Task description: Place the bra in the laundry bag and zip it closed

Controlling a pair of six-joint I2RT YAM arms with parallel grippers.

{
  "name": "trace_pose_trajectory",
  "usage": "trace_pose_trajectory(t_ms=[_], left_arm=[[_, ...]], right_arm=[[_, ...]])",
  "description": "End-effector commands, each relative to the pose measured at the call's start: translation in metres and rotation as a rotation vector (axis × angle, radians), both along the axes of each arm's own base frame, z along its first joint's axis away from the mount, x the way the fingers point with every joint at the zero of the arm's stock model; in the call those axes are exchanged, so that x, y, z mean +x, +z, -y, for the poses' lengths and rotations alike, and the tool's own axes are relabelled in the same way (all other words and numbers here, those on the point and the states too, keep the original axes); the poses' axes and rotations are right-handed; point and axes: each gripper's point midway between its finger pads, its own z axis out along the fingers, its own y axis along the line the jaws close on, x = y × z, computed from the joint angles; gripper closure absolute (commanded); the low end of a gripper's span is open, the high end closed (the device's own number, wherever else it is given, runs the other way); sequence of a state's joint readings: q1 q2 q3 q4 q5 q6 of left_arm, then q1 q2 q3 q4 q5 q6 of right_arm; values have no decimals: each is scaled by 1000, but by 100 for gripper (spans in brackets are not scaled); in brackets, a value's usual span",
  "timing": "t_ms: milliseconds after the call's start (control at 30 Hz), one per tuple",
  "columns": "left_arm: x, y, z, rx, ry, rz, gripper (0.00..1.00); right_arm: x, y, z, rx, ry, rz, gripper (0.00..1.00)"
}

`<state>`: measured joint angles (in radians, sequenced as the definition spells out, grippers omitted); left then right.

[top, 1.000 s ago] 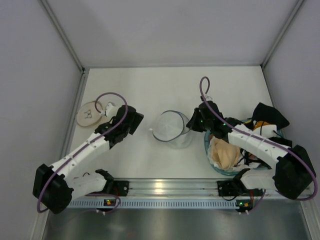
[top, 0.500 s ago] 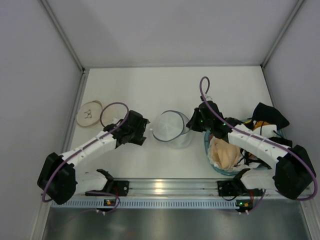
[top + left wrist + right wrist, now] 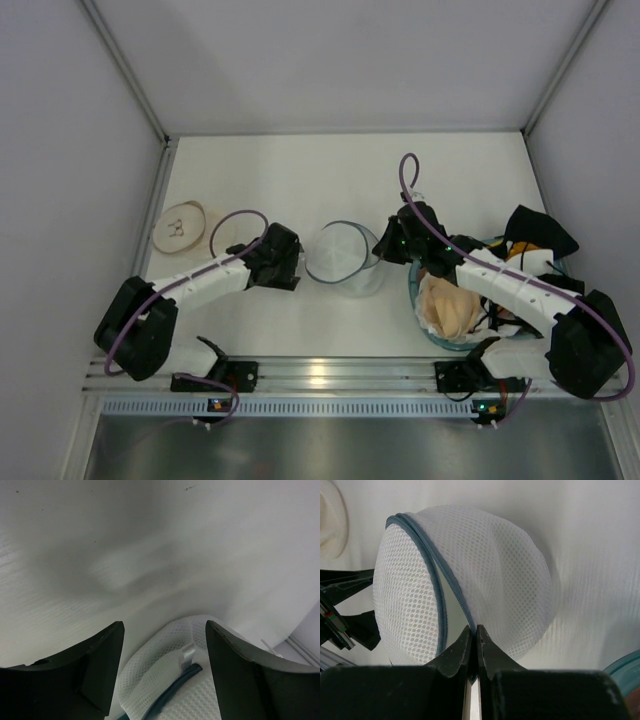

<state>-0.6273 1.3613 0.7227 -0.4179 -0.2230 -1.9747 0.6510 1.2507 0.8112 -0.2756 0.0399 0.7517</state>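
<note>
The laundry bag, a round white mesh pouch with a dark rim, lies on its side mid-table. My right gripper is at its right edge; in the right wrist view this gripper is shut on the blue-grey zipper edge of the laundry bag. My left gripper is at the bag's left side. In the left wrist view it stands open, with the mesh and a silvery zipper tab between its fingers, untouched. A beige padded garment lies in the basket; I cannot tell whether it is the bra.
A blue basket of garments, black cloth among them, stands at the right under my right arm. A round beige piece lies at the far left. Grey walls close the table's left, back and right sides.
My left gripper has come down and slightly right at the bag's left side, and its jaws have opened wider. The right gripper and the bag have stayed put.
</note>
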Motion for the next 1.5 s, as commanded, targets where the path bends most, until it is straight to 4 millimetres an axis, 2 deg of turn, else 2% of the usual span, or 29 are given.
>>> trace_pose_trajectory(t_ms=[0,100,200,267,333,500,533,600,633,700,800,833,867,900,933,1033,1100,1133,1233,1300,1467], left_arm=[[23,21,14,-117,109,51,29],[36,33,16,-126,121,110,32],[42,37,24,-131,97,109,33],[41,32,29,-140,87,85,34],[40,28,34,-157,81,62,41],[43,26,32,-140,86,73,71],[45,28,30,-133,93,86,86],[47,34,26,-118,96,113,98],[49,38,25,-106,88,130,100],[55,51,16,-60,63,189,100],[69,76,-1,82,0,305,100],[69,86,-6,124,-24,334,100],[69,94,-9,199,-90,363,100],[69,97,-16,247,-101,373,100],[66,103,-19,297,-151,393,100],[61,104,-21,355,-240,405,100],[60,107,-24,418,-340,417,100],[58,109,-17,407,-398,430,100],[60,121,-18,499,-564,492,100],[64,128,-20,529,-603,510,100],[73,133,-16,636,-869,629,100]], right_arm=[[11,16,-1,31,-6,59,97],[9,15,0,29,-4,57,97],[9,12,0,27,-5,50,98],[9,13,-1,30,-3,50,98],[10,13,-2,31,-1,53,98],[10,15,-2,31,-1,57,98],[10,16,-2,31,-1,57,98],[10,17,-1,28,1,57,98],[10,18,-1,28,3,61,95],[8,17,1,18,3,56,91],[3,22,4,1,22,55,76],[2,24,4,-1,34,58,68],[2,29,3,1,43,66,65],[-2,32,6,-4,48,61,62],[-4,35,6,-7,63,66,54],[-8,54,4,-4,108,82,46],[-6,72,1,8,130,118,46],[-8,75,2,-3,145,121,45],[-2,89,-1,2,164,176,45],[0,87,-5,7,180,195,45],[14,81,-19,9,236,255,46]])
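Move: The laundry bag hangs from the right fingers, which pinch its teal zip band at its right end. Its left edge, with the white tab, lies about 3 cm ahead of the open left hand and 2 cm to the right, level with it; the bag's middle is some 12 cm right and 4 cm ahead. From the right hand, that left edge is roughly 20 cm left, 1 cm back and 6 cm lower. The laundry basket lies about 28 cm to the right hand's right, 12 cm back and 8 cm lower. Easing some 3 cm forward and 2 cm right onto the laundry bag's left edge, the left hand shuts its fingers and pinches it. The right hand waits with its hold, then opens about halfway, lets go of the zip band and rises some 7 cm. The left lifts about 9 cm, drifting left and forward, its wrist turning clockwise and tipping its fingers up. ##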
